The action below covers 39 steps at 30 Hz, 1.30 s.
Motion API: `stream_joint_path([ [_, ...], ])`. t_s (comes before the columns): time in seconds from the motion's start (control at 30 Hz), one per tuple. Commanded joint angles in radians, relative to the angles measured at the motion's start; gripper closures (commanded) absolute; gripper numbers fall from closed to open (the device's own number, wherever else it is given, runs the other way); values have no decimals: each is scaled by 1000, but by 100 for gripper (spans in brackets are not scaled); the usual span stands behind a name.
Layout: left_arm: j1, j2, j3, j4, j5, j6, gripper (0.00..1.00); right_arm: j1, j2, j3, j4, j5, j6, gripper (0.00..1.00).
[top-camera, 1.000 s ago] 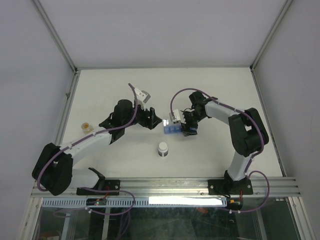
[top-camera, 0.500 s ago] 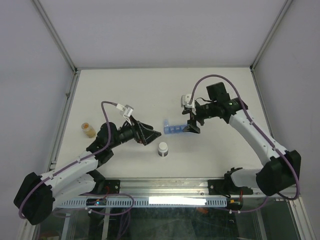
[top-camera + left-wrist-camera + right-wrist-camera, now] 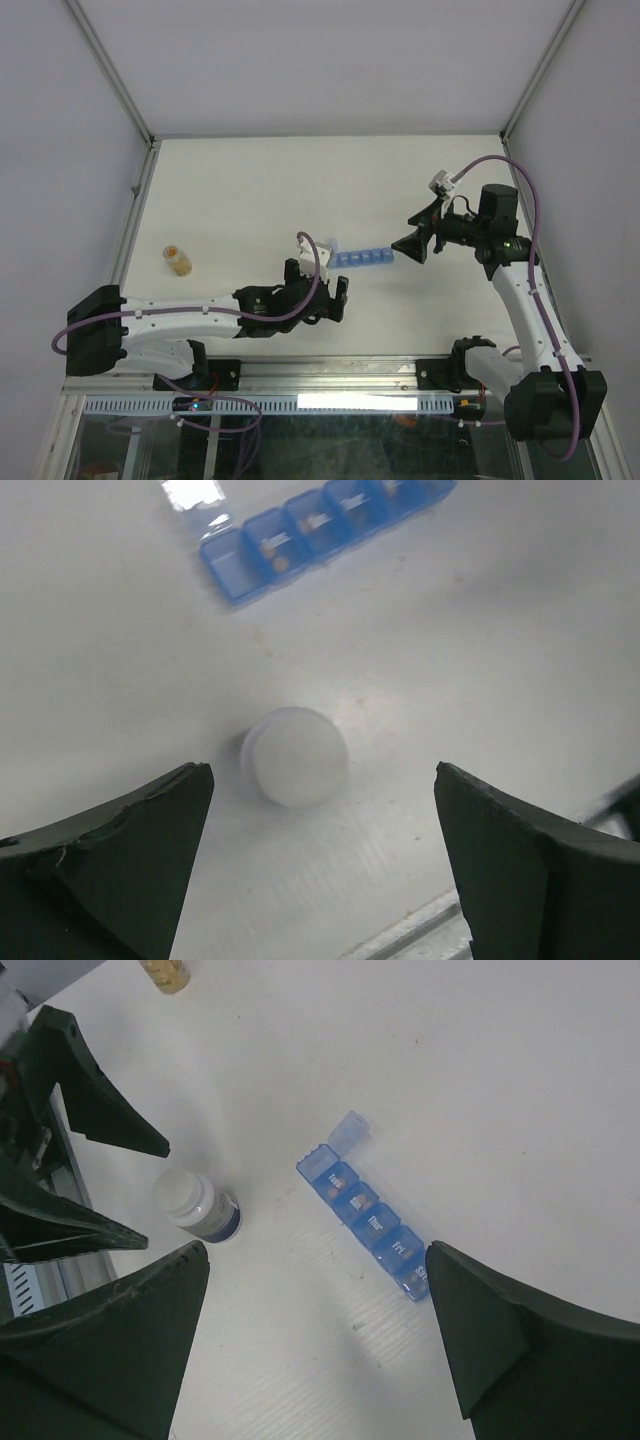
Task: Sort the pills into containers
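The containers are one blue pill-organiser strip (image 3: pixel 358 258) lying mid-table, its end lid flipped open (image 3: pixel 350 1128). Tiny orange pills (image 3: pixel 283 558) show inside its compartments (image 3: pixel 375 1222). More amber pills fill a small clear jar (image 3: pixel 177 259) far left. My left gripper (image 3: pixel 325 295) hangs open over a white-capped vial (image 3: pixel 295 756), jaws wide on either side and not touching it (image 3: pixel 322 805). My right gripper (image 3: pixel 405 241) is open just right of the strip's end, with nothing between its fingers (image 3: pixel 315 1270).
The white-capped vial (image 3: pixel 195 1207) stands near the front of the table, below the strip's open end. The left arm lies low along the near rail (image 3: pixel 330 375). Side walls and a back wall enclose the white table (image 3: pixel 300 180).
The left arm swung down toward the near edge and its gripper came over the white-capped vial. The right gripper drew back rightward off the strip. Both sets of jaws opened wider.
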Motion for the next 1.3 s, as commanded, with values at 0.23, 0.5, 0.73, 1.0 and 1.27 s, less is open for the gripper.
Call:
stream_joint_path([
  [0.23,-6,158,99,-140,-127,-48,5,-22,-12,-6,109,-62,95,8],
  [0.5,12,274,143,-146,-69,-37,28,-20,-9,-10,106,-69,92,8],
  [0.73,118,213,100,-175,-41,-36,65,-22,-5,-10,99,-75,88,8],
  [1.0,487,61,27,-63,-39,63,70,-20,-7,-12,97,-83,88,8],
  [1.27,941,360,203,173,106,129,74,-20,-17,-17,100,-100,94,9],
])
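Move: The left hand's open fingers hang over the white pill bottle: its middle is about 8 cm below them, some 2 cm to the left and 1 cm ahead. Beyond the bottle, the blue pill organizer lies about 11 cm ahead of the hand, 6 cm to its right and 11 cm below; the amber bottle stands about 11 cm ahead and 34 cm to the left. From the right hand, the white bottle is about 9 cm back, 15 cm left and 18 cm below. Both left fingers pinch the white bottle just below its cap after sinking about 7 cm around it with a roll of some 20 degrees, left side rising. They then keep their hold and, rising about 4 cm, sweep it fast forward and left, some 25 cm, past the organizer towards the amber bottle's side of the table, turning about 40 degrees counter-clockwise. ##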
